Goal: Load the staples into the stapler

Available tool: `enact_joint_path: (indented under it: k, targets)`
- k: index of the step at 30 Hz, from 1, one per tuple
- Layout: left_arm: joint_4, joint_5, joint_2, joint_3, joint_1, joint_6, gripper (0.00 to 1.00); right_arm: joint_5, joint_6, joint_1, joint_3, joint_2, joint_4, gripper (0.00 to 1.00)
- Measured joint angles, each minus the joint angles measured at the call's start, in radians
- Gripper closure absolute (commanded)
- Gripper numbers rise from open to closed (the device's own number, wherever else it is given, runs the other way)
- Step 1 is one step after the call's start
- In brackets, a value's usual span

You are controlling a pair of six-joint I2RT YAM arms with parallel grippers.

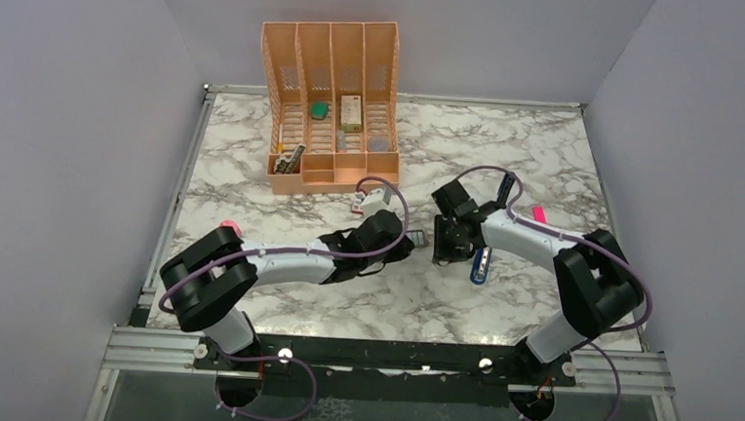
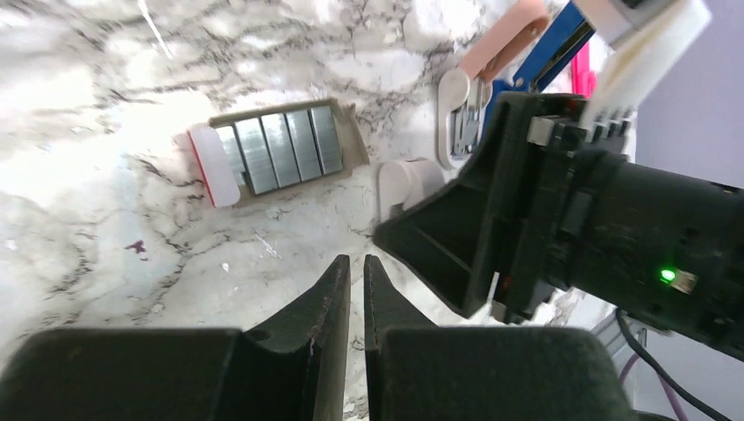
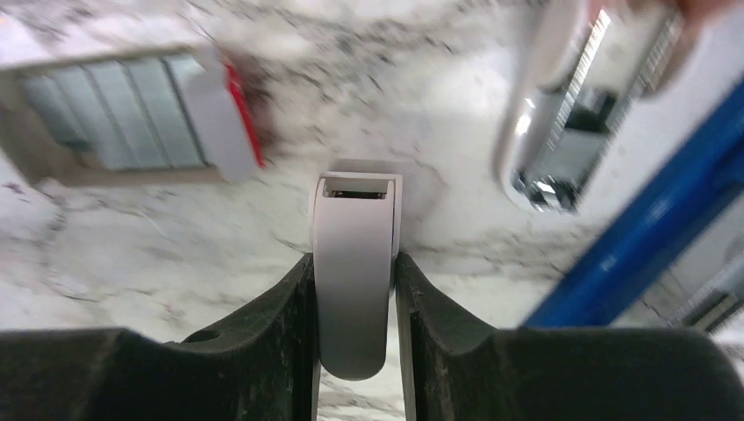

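The staples [image 2: 281, 151] lie as grey strips in their small tray, its red-and-white sleeve [image 2: 211, 167] pushed to one end; the staples [image 3: 114, 114] also show in the right wrist view. The blue stapler [image 1: 480, 266] lies open right of them, its silver channel [image 3: 570, 105] exposed. My right gripper [image 3: 354, 272] is shut on a small white rounded piece [image 3: 353, 263] between tray and stapler. My left gripper [image 2: 356, 263] hovers just short of the tray, shut on nothing.
An orange desk organiser [image 1: 331, 101] with several small items stands at the back of the marble table [image 1: 275, 302]. A pink marker [image 1: 538, 214] lies behind the right arm. A pinkish-tan block [image 2: 504, 39] rests beside the stapler.
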Motion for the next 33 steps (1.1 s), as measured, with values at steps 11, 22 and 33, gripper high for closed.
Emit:
enact_joint_path:
  k: [11, 22, 33]
  targets:
    - [-0.063, -0.101, -0.144, -0.031, 0.048, 0.037, 0.86, -0.074, -0.036, 0.029, 0.049, 0.062, 0.111, 0.58]
    - [-0.093, -0.134, -0.192, -0.037, 0.077, 0.073, 0.69, -0.041, -0.06, 0.059, 0.111, 0.081, 0.041, 0.38]
    - [-0.107, -0.036, -0.204, -0.011, 0.113, 0.18, 0.11, 0.22, -0.049, -0.07, 0.211, -0.097, -0.03, 0.38]
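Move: The white stapler is already pinched in the right gripper near the table. The staple box it goes beside lies about 7 cm to the right gripper's left and 4 cm ahead. The pink stapler stands some 6 cm ahead and 4 cm right, and the opened blue stapler about 7 cm ahead and 10 cm right. From the left gripper, the staple box lies about 8 cm below, 3 cm ahead and 2 cm left; the white stapler is roughly level, 5 cm right and 7 cm below. Carry the pinched white stapler low and level with the right gripper, some 5 cm left and a little forward to the staple box's near right end, open the fingers to let go, then lift clear about 10 cm while swinging forward and right. Meanwhile bring the left gripper up and left about 5 cm each with some forward, and open its fingers wide near the end. ##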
